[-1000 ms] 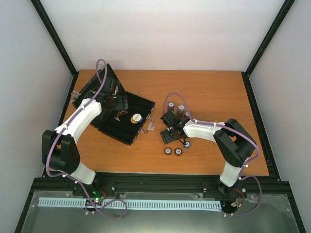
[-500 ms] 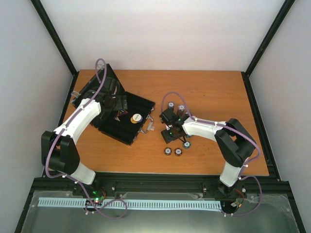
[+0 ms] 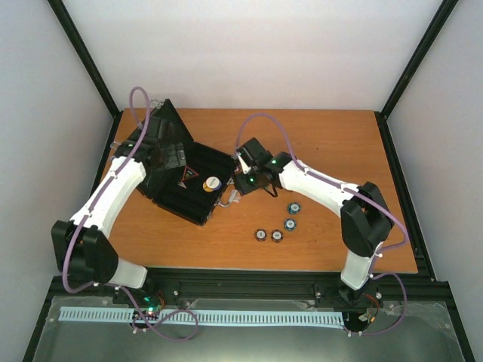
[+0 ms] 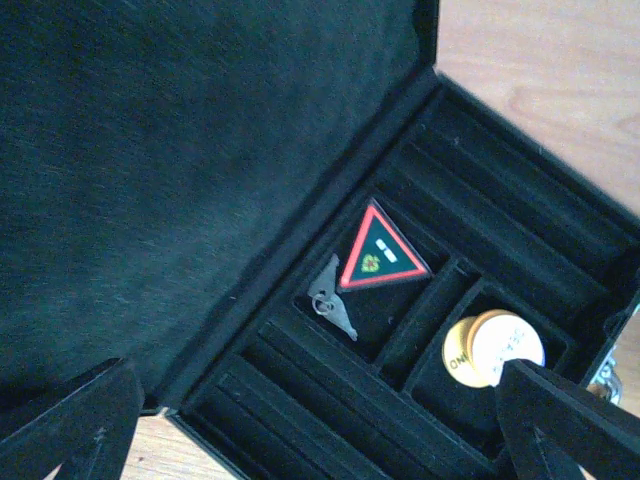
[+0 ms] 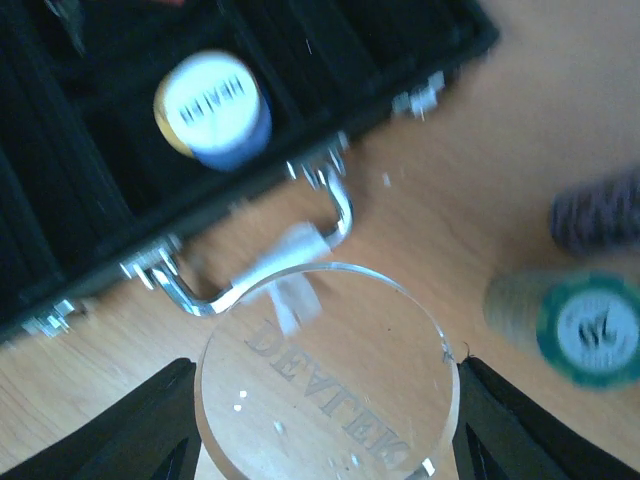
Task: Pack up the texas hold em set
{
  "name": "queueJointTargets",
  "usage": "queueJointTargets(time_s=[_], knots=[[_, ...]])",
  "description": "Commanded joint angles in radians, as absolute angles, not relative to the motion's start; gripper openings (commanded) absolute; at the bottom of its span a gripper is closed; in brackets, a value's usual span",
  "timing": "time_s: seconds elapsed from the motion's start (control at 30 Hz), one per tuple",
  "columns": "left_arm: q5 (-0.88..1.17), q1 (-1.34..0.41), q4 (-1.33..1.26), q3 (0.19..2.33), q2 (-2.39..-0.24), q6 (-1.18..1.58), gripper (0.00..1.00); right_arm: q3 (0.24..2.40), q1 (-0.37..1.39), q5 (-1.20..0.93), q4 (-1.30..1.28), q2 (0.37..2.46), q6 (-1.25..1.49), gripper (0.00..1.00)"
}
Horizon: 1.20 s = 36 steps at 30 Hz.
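The black case (image 3: 198,197) lies open at the left of the table, its lid (image 3: 167,128) raised. Its tray holds a red-edged triangular token (image 4: 383,255), small keys (image 4: 333,302) and a yellow-and-white dealer disc (image 4: 492,347). My left gripper (image 4: 320,440) hovers open over the tray, holding nothing. My right gripper (image 5: 325,420) is shut on a clear round dealer disc (image 5: 325,375), just outside the case's silver handle (image 5: 330,205). A few chip stacks (image 3: 290,224) stand on the table to its right.
A green-topped chip stack (image 5: 590,330) and a dark striped stack (image 5: 600,210) stand close to the right gripper. Two more chip stacks (image 3: 269,236) sit near the front. Black frame posts line the table's sides.
My right gripper closed on the clear disc among the chips and carried it left and back toward the case's handle. My left arm pulled back toward the lid, uncovering the triangular token.
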<state>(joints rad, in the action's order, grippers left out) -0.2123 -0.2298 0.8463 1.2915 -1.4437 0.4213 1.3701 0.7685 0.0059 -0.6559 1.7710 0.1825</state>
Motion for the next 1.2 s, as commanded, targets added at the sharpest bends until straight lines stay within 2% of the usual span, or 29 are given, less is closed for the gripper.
queueJointTargets(time_s=[0.0,0.33,0.6,0.83,1.17], knots=[[-0.278,-0.211,0.880,1.373,-1.361,0.458,1.00,1.518,0.775,-0.054,-0.666,1.846,0.162,0.59],[-0.365,-0.210,0.912,1.405,-1.278,0.481,1.00,1.956,0.778,-0.138,-0.726,2.146,0.132,0.59],[-0.354,-0.210,0.927,1.370,-1.214,0.511,1.00,2.303,0.779,-0.247,-0.751,2.396,0.138,0.59],[-0.360,-0.210,0.960,1.353,-1.168,0.515,1.00,2.417,0.785,-0.399,-0.697,2.518,0.140,0.59],[-0.335,-0.210,0.946,1.341,-1.190,0.516,1.00,2.431,0.808,-0.484,-0.653,2.592,0.150,0.59]])
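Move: The right hand holds the clear dealer button some 11 cm above the table. The case compartment with the triangle card lies about 20 cm to its left, 9 cm ahead and 9 cm below. The chip stack in the case is about 14 cm left and 6 cm ahead, the case handle 9 cm left and 3 cm ahead, and the green chip tube 8 cm ahead and 2 cm right. From the left hand, the triangle card lies some 6 cm ahead, 7 cm right and 17 cm below. Leftward and forward, the right hand carries the dealer button over the case edge to above the triangle card's compartment, about 20 cm left and 8 cm out. It first rises a little, then sinks while still going left and eases slightly back, tipping its fingers leftward and turning counter-clockwise, grip kept. The left hand, fingers open, rises about 9 cm and backs off leftward, its fingers tipping up. ##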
